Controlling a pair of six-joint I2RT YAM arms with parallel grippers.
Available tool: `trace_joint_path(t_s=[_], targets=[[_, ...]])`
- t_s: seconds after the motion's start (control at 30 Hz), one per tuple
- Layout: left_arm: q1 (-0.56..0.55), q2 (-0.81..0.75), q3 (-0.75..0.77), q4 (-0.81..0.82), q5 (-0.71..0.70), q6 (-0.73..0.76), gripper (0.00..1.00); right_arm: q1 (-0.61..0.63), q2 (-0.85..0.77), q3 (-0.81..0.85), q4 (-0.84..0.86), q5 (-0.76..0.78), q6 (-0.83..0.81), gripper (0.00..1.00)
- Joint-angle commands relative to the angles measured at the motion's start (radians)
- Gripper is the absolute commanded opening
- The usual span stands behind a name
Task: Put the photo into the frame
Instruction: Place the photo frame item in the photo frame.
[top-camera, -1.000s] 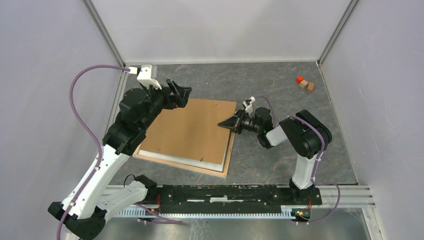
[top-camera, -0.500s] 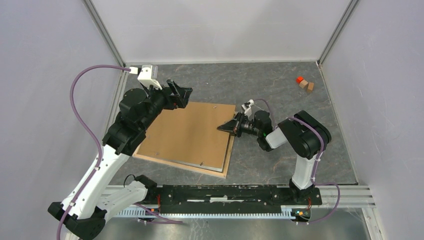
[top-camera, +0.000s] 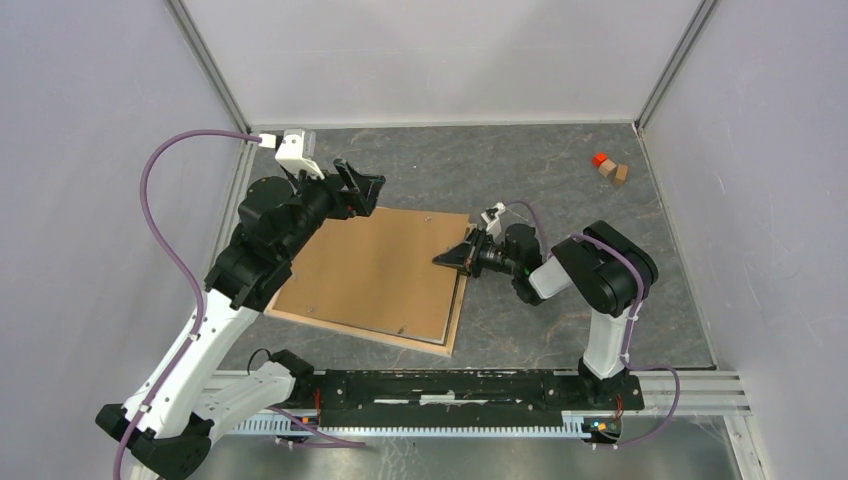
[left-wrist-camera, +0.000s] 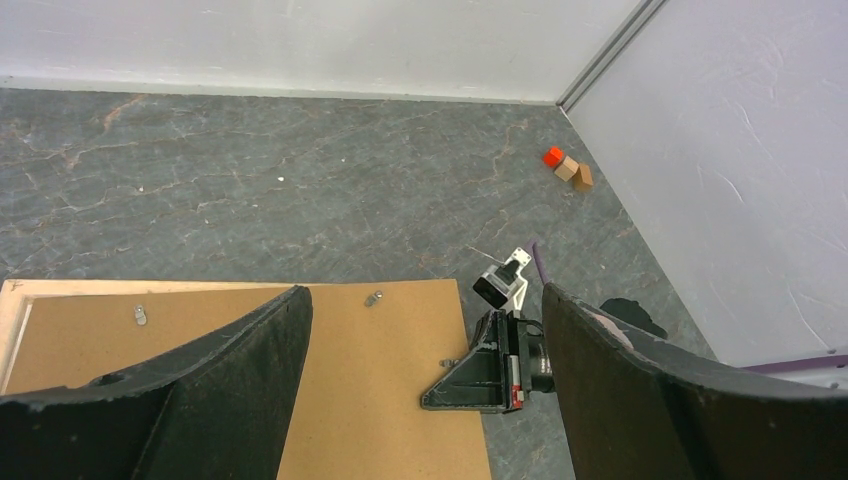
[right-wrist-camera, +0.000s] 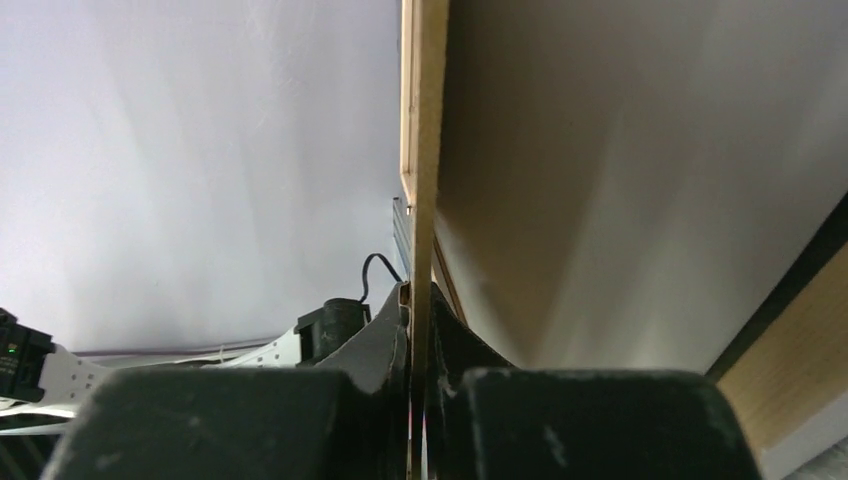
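Observation:
A plain brown backing board (top-camera: 375, 265) lies on top of the frame (top-camera: 452, 325), whose pale wood rails show along the board's near and right edges. The frame's corner also shows in the left wrist view (left-wrist-camera: 14, 325). The photo is hidden under the board. My right gripper (top-camera: 446, 260) is turned on its side and shut on the board's right edge (right-wrist-camera: 422, 200), holding that edge slightly lifted. My left gripper (top-camera: 362, 188) is open and empty, hovering above the board's far left corner (left-wrist-camera: 200, 300).
A small orange block and two wooden blocks (top-camera: 608, 167) sit at the far right corner, also in the left wrist view (left-wrist-camera: 566, 166). White walls close in the grey table on three sides. The arms' mounting rail (top-camera: 450, 385) runs along the near edge.
My right gripper has moved slightly toward the near left with the board's right edge, bringing the board lower and squarer over the frame. The left arm has not moved.

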Motion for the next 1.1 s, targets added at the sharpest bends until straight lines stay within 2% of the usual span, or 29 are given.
trace_joint_path(t_s=[0.0,0.13,0.23,0.4,0.63,0.73,0.9,1.07], targets=[[0.001,-0.015,0.009,0.033,0.010,0.007,0.91,0.016,-0.015,0.029,-0.026,0.007,-0.097,0.12],[0.000,-0.018,0.009,0.034,0.014,0.006,0.91,0.015,-0.028,0.070,-0.184,0.016,-0.209,0.35],[0.002,-0.021,0.009,0.033,0.014,0.006,0.91,0.016,-0.055,0.129,-0.369,0.034,-0.359,0.47],[0.002,-0.023,0.009,0.034,0.015,0.005,0.91,0.019,-0.094,0.255,-0.694,0.090,-0.602,0.59],[0.001,-0.024,0.008,0.033,0.018,0.003,0.91,0.033,-0.190,0.313,-0.934,0.182,-0.827,0.77],[0.002,-0.025,0.008,0.034,0.019,0.003,0.91,0.034,-0.235,0.330,-1.038,0.242,-0.898,0.82],[0.002,-0.030,0.008,0.034,0.021,0.002,0.91,0.039,-0.294,0.341,-1.118,0.242,-0.949,0.82],[0.002,-0.027,0.009,0.032,0.017,0.002,0.91,0.040,-0.399,0.260,-1.128,0.309,-0.958,0.82]])
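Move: The right gripper still pinches the raised right edge of the brown backboard. The middle of the photo frame it goes into lies about 15 cm to its left, 2 cm back and 5 cm below. The backboard's middle is some 15 cm left, 1 cm back and 3 cm lower; the frame's right rail runs about 4 cm to the right, level fore and aft, 5 cm down. From the idle left gripper, the photo frame's middle is roughly 33 cm below and 3 cm back, straight on sideways. Lower the right gripper about 4 cm towards the frame while opening the fingers wide, so the backboard's right edge is let go. Keep tipping the fingers downward, some 45 degrees of turn in all, as the hand edges 2 cm forward, then draw it about 4 cm right and rise 2 cm, away from the frame's middle. ##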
